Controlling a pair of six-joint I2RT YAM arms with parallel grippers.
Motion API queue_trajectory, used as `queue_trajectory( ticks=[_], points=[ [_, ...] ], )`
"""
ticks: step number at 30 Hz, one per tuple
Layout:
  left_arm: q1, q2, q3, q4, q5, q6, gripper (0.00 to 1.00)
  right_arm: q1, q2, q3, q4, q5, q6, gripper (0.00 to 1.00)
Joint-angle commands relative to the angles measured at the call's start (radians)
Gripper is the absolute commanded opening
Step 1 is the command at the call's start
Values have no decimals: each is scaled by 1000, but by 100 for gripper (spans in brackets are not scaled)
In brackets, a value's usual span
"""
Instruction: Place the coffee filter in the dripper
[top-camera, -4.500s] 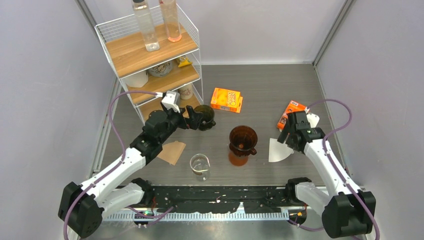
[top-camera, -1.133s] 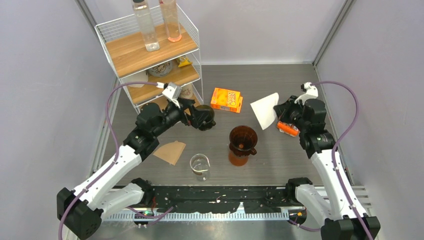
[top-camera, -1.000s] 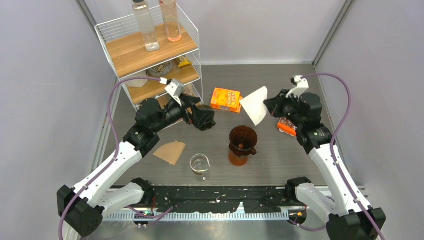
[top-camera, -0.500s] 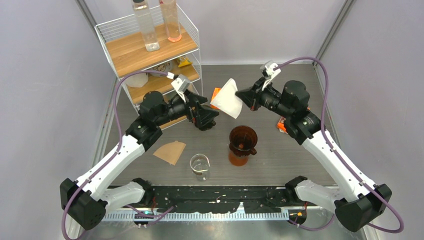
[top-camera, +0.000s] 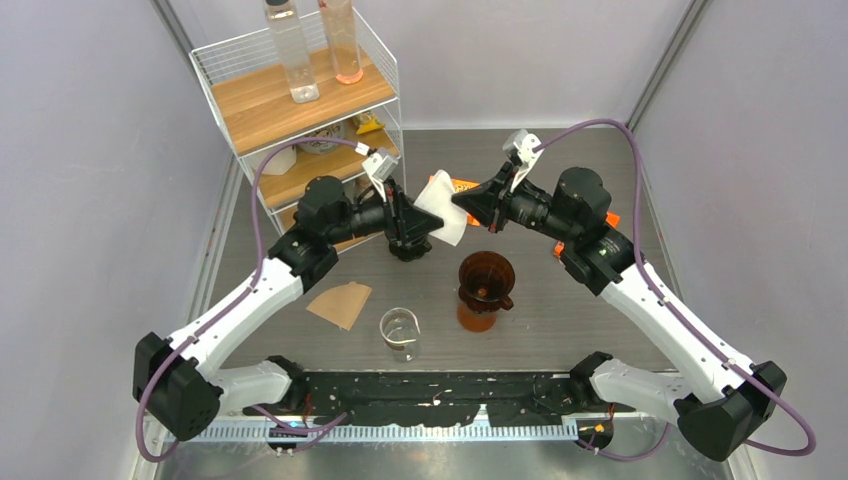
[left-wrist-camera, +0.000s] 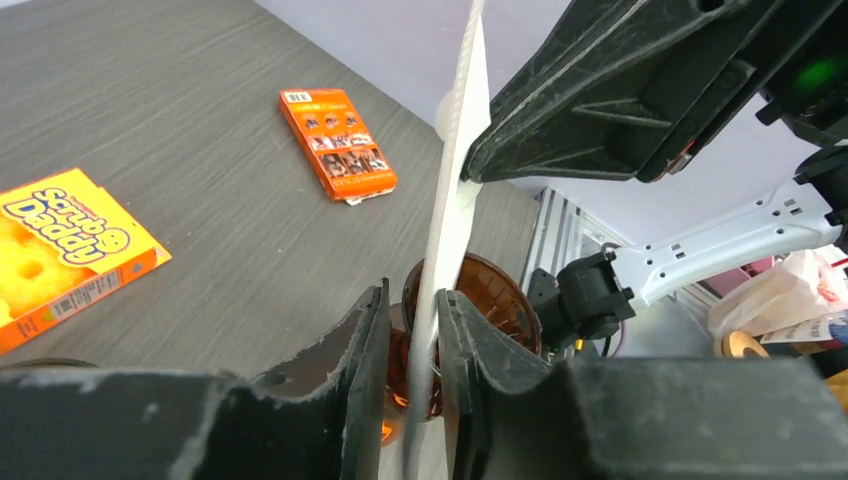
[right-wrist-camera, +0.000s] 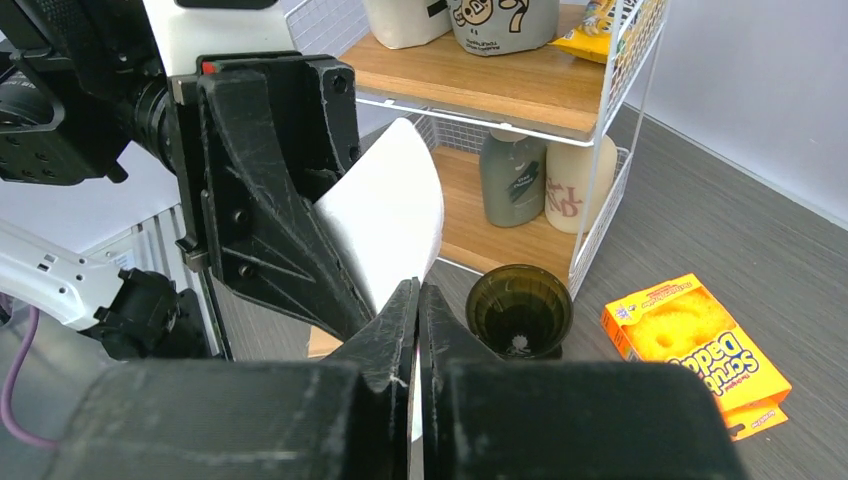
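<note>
A white paper coffee filter (top-camera: 440, 205) hangs in mid-air behind the amber dripper (top-camera: 486, 275), which stands on the table in the middle. My right gripper (top-camera: 462, 205) is shut on the filter's right edge; in the right wrist view the filter (right-wrist-camera: 385, 215) fans out past the gripper (right-wrist-camera: 417, 285). My left gripper (top-camera: 418, 225) meets it from the left. In the left wrist view the filter (left-wrist-camera: 455, 170) passes edge-on between the jaws of the gripper (left-wrist-camera: 412, 290), which stand narrow with a gap still showing on one side. The amber dripper (left-wrist-camera: 500, 300) lies below them.
A dark green dripper (right-wrist-camera: 520, 310) sits by the shelf rack (top-camera: 300, 100). A brown filter (top-camera: 341, 302) and a glass beaker (top-camera: 400, 330) lie near the front. An orange sponge box (right-wrist-camera: 700, 345) and an orange packet (left-wrist-camera: 335, 145) lie farther back.
My right arm swung left and up with the white filter. My left gripper rose to meet it, and its jaws narrowed from wide open around the filter's edge.
</note>
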Motion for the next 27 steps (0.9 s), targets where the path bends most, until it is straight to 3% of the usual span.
queue_trajectory(
  ticks=[1,5,8,11,12,13,18,21,27],
  points=[
    [-5,-24,56,26,1,8,25,8,-13,4,51,-1,-7,7],
    [-4,-34,42,34,-7,20,0,8,-15,-3,47,3,-10,8],
    [-4,-36,38,34,7,42,0,8,-17,-3,44,7,-11,13],
    [-4,-49,20,49,45,91,0,9,-29,-15,58,3,-16,35],
    [-5,-56,11,54,57,111,0,8,-32,-19,59,14,-19,49],
    [-5,-67,2,55,71,138,0,8,-39,-26,57,23,-22,54],
    [-5,-129,-22,-22,195,308,0,3,-104,-63,32,223,-26,94],
    [-5,-161,-32,-66,240,395,0,-6,-152,-124,29,329,-23,97],
    [-4,-171,-11,-176,196,561,0,-28,-207,-209,28,355,-64,95]
  ],
)
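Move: Right between the left hand's half-open fingers stands the filter, its middle about 2 cm to the right and 1 cm ahead; it lies some 3 cm left of the right hand, which still pinches it. The brown dripper is roughly 13 cm right, 4 cm back and 14 cm below the left hand. From that hand, the green dripper is about 17 cm ahead, 4 cm left, and the glass beaker 5 cm back, 8 cm left, both some 27 cm lower. Closing its fingers on the filter, the left hand takes it over, then draws back towards the robot about 5 cm, rising and going left some 2 cm each, while rolling so its forward side lifts about 25 degrees and turning slightly clockwise. Once the left grip is shut, the right fingers open wide, let go, and back away rightward some 5 cm, sinking a little and turning clockwise. ##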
